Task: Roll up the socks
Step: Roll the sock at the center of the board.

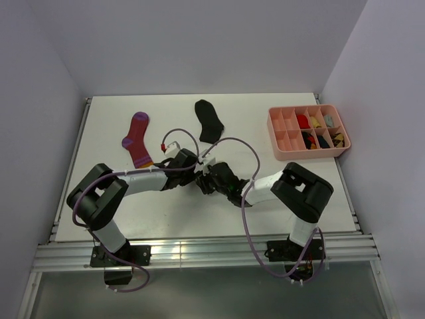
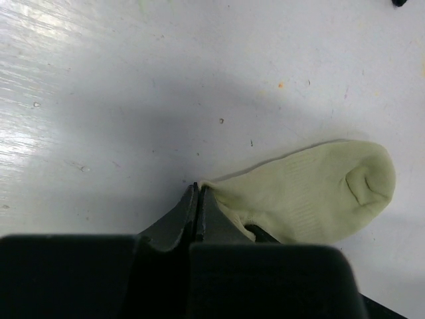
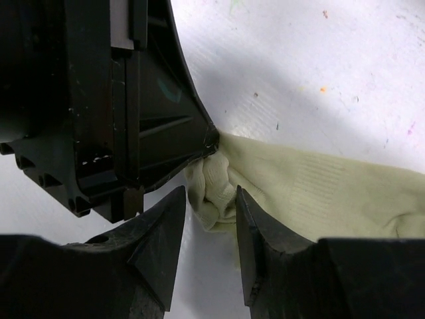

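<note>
The small cream sock [image 2: 319, 193] lies flat on the white table, toe away from my left gripper [image 2: 198, 189], which is shut on the edge of its cuff. In the right wrist view the cuff [image 3: 214, 189] is bunched up below the left gripper's tip [image 3: 211, 138]. My right gripper [image 3: 207, 209] is open around that bunch, its right finger [image 3: 247, 219] touching the fabric and its left finger standing apart. From above, both grippers [image 1: 196, 174] [image 1: 202, 183] meet at the table's middle and hide the cream sock. The magenta striped sock [image 1: 138, 139] and the black ankle sock [image 1: 209, 121] lie flat farther back.
A pink compartment tray [image 1: 274, 136] holding several small rolled items stands at the back right. Purple cables loop over both arms. White walls close in the table on three sides.
</note>
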Controlling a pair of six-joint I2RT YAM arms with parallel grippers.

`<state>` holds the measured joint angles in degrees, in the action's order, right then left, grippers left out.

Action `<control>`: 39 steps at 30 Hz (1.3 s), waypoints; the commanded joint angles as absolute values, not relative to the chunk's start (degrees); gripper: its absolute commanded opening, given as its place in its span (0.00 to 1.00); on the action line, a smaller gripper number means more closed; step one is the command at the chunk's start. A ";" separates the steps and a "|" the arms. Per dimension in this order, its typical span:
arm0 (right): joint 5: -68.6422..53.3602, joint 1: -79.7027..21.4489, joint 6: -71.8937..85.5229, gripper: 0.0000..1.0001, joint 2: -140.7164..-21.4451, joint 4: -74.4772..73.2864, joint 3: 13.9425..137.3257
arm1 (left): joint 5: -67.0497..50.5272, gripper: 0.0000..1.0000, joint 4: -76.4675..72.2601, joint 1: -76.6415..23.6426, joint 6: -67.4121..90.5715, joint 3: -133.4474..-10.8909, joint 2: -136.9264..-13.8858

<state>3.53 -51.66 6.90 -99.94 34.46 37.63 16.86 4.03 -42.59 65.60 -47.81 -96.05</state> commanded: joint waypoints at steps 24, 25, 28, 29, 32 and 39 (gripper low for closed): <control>-31.36 -33.14 36.20 0.00 -106.25 42.69 36.12 | 21.62 0.49 -2.98 -44.47 69.79 -41.84 -86.13; -33.12 -32.35 37.69 0.00 -107.04 44.28 35.86 | 21.45 0.49 -3.25 -44.47 69.70 -41.84 -86.31; -39.71 -29.54 45.42 0.00 -110.29 53.15 34.37 | 20.92 0.49 -4.48 -44.47 69.52 -41.92 -87.10; -40.68 -28.23 49.27 0.00 -111.00 55.35 34.02 | 20.66 0.49 -5.27 -44.56 69.52 -41.75 -87.45; -42.89 -26.38 54.05 0.00 -113.73 60.72 32.96 | 20.30 0.50 -6.41 -44.56 69.43 -41.92 -88.76; -42.37 -24.17 58.01 0.00 -116.45 60.74 32.17 | 18.20 0.49 -7.64 -44.56 69.52 -43.94 -93.16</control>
<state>-41.54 -25.17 54.83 -115.15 58.92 33.15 19.64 -5.23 -44.34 69.58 -42.33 -91.85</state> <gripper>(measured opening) 0.015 0.494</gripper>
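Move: The rolled end of the pale green sock sits right at the right hand's open fingertips, about 1 cm below. The loose part runs off to the right, its middle some 4 cm right and 2 cm ahead. From the left hand, whose shut fingers already hold the end's far edge, the rolled end is about 2 cm right and 2 cm back. The black sock lies roughly 24 cm ahead of the right hand and 3 cm right. The right fingers close on the rolled end while the left still grips its far edge; then the left fingers let go, open to about half, lift some 4 cm and sink halfway back, close over that end. Keeping its pinch, the right hand travels about 5 cm to the right, slightly forward, rolling about 60 degrees, mostly around its own finger line, clockwise seen from behind the hand. ##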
